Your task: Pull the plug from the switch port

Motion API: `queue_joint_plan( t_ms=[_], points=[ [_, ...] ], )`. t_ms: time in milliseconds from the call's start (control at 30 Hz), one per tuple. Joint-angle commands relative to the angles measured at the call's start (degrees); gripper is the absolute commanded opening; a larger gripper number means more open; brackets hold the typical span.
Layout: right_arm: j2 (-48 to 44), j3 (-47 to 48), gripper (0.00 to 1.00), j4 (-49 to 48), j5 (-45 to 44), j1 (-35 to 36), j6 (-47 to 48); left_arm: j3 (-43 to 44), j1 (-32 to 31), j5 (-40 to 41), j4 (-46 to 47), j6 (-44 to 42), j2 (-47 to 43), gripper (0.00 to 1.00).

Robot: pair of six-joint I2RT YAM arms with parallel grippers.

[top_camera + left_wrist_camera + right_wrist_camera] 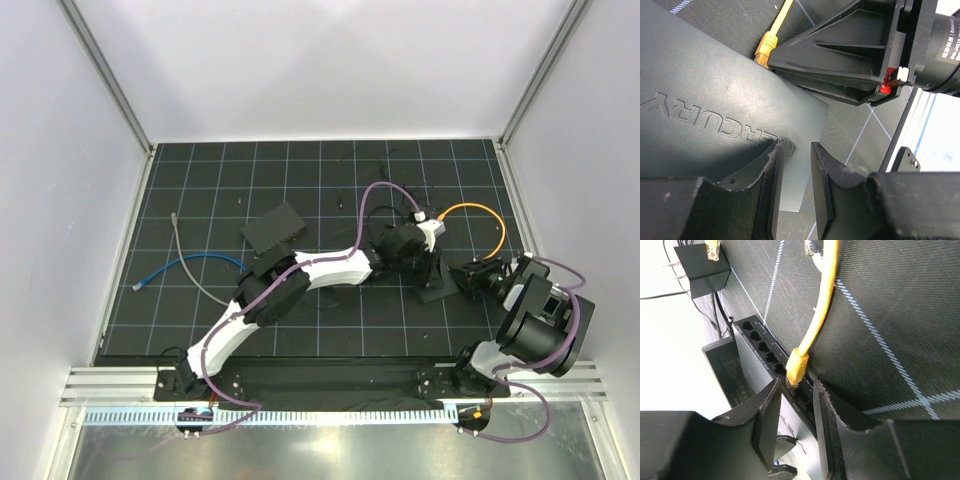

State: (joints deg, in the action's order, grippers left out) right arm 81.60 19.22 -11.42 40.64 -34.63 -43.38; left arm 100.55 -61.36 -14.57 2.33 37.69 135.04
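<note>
The switch (752,365) is a dark flat box marked MERCURY (715,100), lying at the mat's right middle (436,290). A yellow plug (796,367) on an orange cable (490,215) sits with its tip in one port of the row. My right gripper (795,390) is open, its jaws straddling the port face just short of the plug and touching neither. My left gripper (795,145) is part open at the switch's far corner (425,270). The left wrist view shows the plug (765,47) beside the right gripper's fingers (840,50).
A second black box (272,228) lies mid-mat. A blue cable (190,262) and a grey cable (185,250) lie at the left. The orange cable's other end lies loose by a small black block (700,267). White walls enclose the gridded mat (330,180).
</note>
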Motion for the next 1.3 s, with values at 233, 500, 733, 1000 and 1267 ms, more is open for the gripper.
queue_joint_plan(
  t_ms=[233,500,733,1000,1267],
  points=[
    [4.5,0.7,0.37,3.2,-3.3,0.0,2.1,-2.6,0.3,1.7,-7.7,-1.4,2.9,0.33],
    [7.4,1.4,0.33,2.2,-4.3,0.4,1.3,-2.8,0.3,1.8,-7.6,-1.4,2.9,0.33],
    [8.9,2.7,0.25,3.5,-5.5,1.8,1.4,-2.3,0.3,2.6,-8.7,-1.0,3.1,0.32],
    [9.3,3.3,0.01,3.6,-7.5,2.7,1.1,-3.3,0.4,0.6,-8.0,1.8,3.7,0.31],
    [6.8,0.6,0.01,-5.2,-10.8,2.7,-1.6,-7.3,0.2,3.6,-6.2,5.1,2.9,0.28]
  ],
)
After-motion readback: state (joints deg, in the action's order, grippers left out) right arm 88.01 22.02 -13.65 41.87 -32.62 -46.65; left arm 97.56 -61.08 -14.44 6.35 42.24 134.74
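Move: The plug sits at the switch port just beyond the right fingertips, about 1 cm ahead, 1 cm left and 1 cm lower. The switch's middle is some 6 cm left and 1 cm back of the right hand; the cable's free plug lies about 13 cm ahead and 5 cm left, with the black adapter 4 cm farther left. From the left hand, the port plug is roughly 3 cm forward, 6 cm right and 3 cm down. The right hand eases about 1.5 cm forward and slightly left onto the plug, fingers closing to pinch it. ##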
